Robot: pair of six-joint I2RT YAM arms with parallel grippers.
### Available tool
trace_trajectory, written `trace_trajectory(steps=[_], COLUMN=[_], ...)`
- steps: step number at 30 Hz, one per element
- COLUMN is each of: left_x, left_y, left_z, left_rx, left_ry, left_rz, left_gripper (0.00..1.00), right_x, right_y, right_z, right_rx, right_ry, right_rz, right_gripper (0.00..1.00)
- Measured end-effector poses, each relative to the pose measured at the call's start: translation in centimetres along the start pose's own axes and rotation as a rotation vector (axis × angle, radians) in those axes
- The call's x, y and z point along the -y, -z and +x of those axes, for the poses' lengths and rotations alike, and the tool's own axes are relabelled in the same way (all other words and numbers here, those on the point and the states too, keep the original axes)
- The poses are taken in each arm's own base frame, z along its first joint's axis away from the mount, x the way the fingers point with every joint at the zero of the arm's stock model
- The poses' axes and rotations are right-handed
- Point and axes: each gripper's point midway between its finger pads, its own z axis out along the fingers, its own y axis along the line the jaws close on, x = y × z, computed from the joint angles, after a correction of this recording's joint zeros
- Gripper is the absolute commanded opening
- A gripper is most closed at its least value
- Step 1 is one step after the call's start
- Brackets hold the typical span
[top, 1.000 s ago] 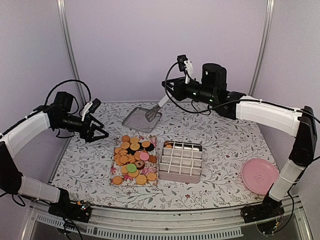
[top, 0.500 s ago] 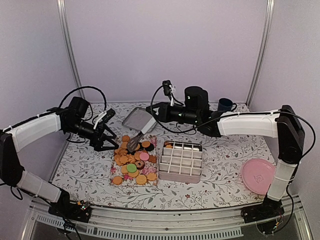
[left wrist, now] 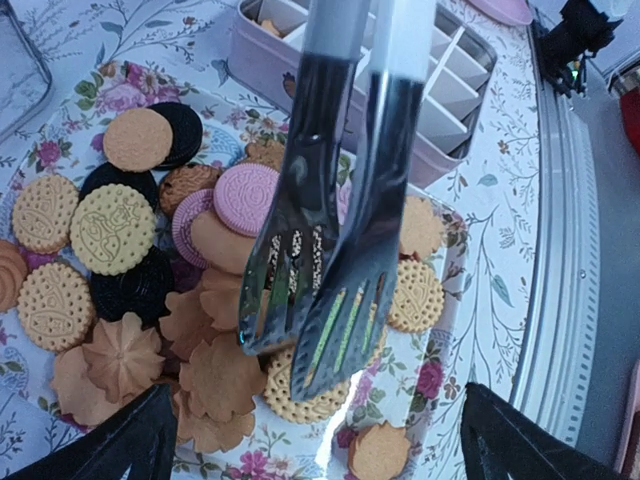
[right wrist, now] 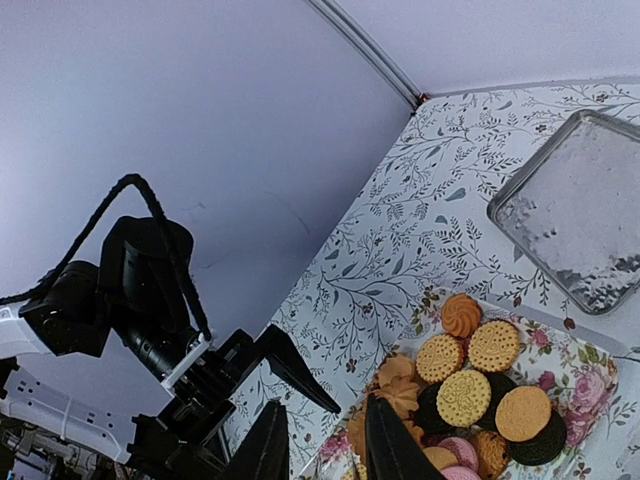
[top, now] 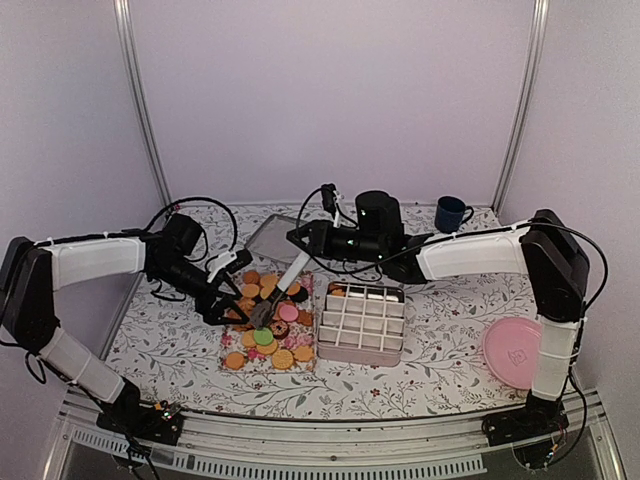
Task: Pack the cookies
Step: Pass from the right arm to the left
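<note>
The cookies (top: 270, 325) lie heaped on a flowered rectangular tray (top: 228, 345): golden, dark, pink and one green. My right gripper (top: 305, 245) is shut on the white handles of metal tongs (top: 280, 290), which slant down to the heap. In the left wrist view the two slotted tong blades (left wrist: 330, 280) hang slightly apart just above the cookies (left wrist: 115, 228), with nothing between them. My left gripper (top: 232, 300) is open at the tray's left edge and holds nothing. The right wrist view shows the cookies (right wrist: 465, 397) beyond my right gripper (right wrist: 325, 450).
A pink box with a white grid divider (top: 362, 322) stands right of the tray, one cookie in its far-left cell. A metal tray (top: 268, 238) lies behind, a blue mug (top: 450, 213) at the back right, a pink plate (top: 518, 352) at the near right.
The right arm has swung the tongs from over the metal tray down onto the cookie heap. The left gripper has moved right to the flowered tray's edge, staying open.
</note>
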Motion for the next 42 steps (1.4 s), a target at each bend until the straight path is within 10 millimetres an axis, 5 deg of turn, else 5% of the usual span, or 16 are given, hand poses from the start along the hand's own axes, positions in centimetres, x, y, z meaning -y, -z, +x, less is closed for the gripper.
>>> trace_trajectory(steps=[10,18,33,39,42], left_x=[0.6,1.0,0.2,0.6,0.7], left_y=[-1.9,-2.8,-3.9,-3.9,-4.0], left_z=[1.7,1.2,-0.3,-0.6,-0.6], left_rx=[-0.054,-0.057,-0.044,-0.027,-0.021], left_ry=[-0.050,-0.088,-0.162,-0.182,-0.184], left_rz=[-0.019,-0.003,0.037,0.059,0.072], left_gripper=[0.94,0.91,0.52,0.19,0.18], right_x=[1.2,1.3,-1.3,-1.9,-2.6], right_y=[-0.1,-0.1,-0.7,-0.5,-0.2], right_z=[0.5,0.9,3.1,3.0,2.7], right_rx=[-0.003,-0.016,-0.071,-0.075,-0.076], right_ry=[-0.087,-0.083,0.039,0.067,0.082], right_rz=[0.053,0.060,-0.007,-0.027,-0.045], right_gripper=[0.36,0.47,0.59,0.69,0.72])
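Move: The tongs hang blades-down from the right gripper. Their blade tips are about 4 cm to the left gripper's right, level fore and aft, and 2 cm below. From the left gripper, the green cookie is some 5 cm right, 2 back and 6 down; the pink cookie 10 right, 3 ahead and equally low; the compartment box about 26 right, straight across. From the right gripper, the receiving left fingers are roughly 12 cm left, 9 back and 12 below. Bring the left gripper down about 2 cm with a small dip back and forward again, and on to its right some 3.5 cm to the tongs' blade tips, turning it about 10 degrees clockwise. Close its wide-open fingers nearly shut on the blade end. Sink the right gripper slightly at the handle, then draw it back 3 to 4 cm and a little left, rising again as its fingers keep opening wide. ##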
